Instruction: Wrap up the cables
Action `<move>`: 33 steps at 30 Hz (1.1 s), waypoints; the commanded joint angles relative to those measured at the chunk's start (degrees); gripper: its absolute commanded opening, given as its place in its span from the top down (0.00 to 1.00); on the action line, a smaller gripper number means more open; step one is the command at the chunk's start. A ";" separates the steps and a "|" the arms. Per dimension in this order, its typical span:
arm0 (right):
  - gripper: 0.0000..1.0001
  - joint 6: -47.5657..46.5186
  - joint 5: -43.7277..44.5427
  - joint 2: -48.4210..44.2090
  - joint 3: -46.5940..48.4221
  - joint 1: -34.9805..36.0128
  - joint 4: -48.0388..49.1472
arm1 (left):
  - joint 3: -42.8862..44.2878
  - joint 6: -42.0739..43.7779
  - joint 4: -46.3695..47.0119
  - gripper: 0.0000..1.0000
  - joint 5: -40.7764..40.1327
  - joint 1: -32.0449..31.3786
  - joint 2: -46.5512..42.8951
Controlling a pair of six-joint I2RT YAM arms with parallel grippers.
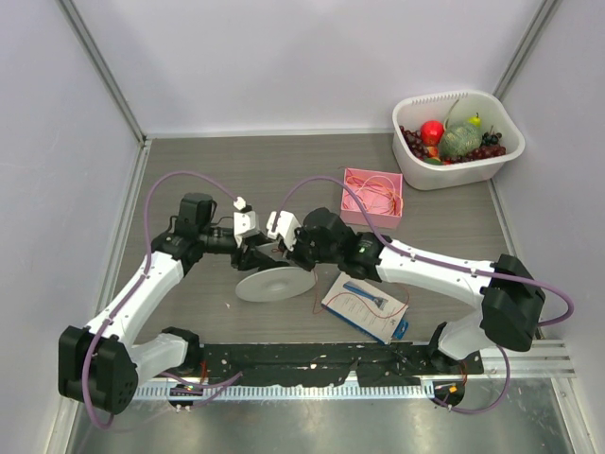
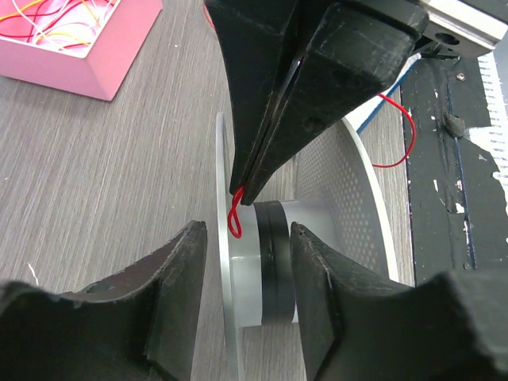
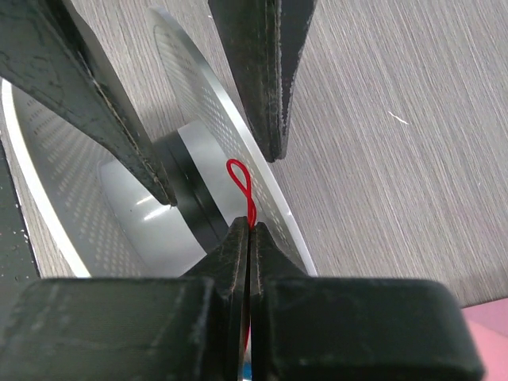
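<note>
A white spool (image 1: 274,285) lies on the table between the two arms. In the left wrist view its flange (image 2: 225,270) and grey hub (image 2: 244,278) with a black band stand on edge. My left gripper (image 2: 248,238) is open, its fingers (image 2: 159,302) on either side of that flange and hub, with a gap on the flange side. My right gripper (image 3: 248,226) is shut on the thin red cable, whose small loop (image 3: 242,178) pokes out of its tips against the spool (image 3: 151,214). The cable (image 1: 317,295) trails from the spool toward a packet. In the top view the two grippers, left (image 1: 251,253) and right (image 1: 284,253), meet above the spool.
A pink box (image 1: 371,197) holding more thin wires sits behind the right arm. A blue and white packet (image 1: 364,305) lies right of the spool. A white basin (image 1: 458,137) of fruit stands at the back right. A black rail (image 1: 312,364) runs along the near edge.
</note>
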 commanded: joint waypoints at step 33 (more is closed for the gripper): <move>0.99 2.79 0.72 -0.47 0.39 2.01 7.28 | -1.20 -0.16 1.82 0.77 0.82 -0.80 -0.12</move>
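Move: The loop of red cable stands out of the right hand's shut fingertips, roughly 2 cm to the right of the left hand and level with it; from the right hand it is about 2 cm left and 1 cm ahead. The spool's middle lies some 3 cm back, 1 cm left and 6 cm below the left hand, its far flange already between the open fingers. The pink box is about 15 cm ahead, 23 cm right and 12 cm lower. The cable loop is carried about 1.5 cm left and 1 cm up by the right hand, in between the left fingertips beside the spool's far flange; the right fingers keep their shut hold. The left hand stays in place and narrows its fingers from half open to a quarter, one on each side of the flange rim, closing in on rim and loop together. ##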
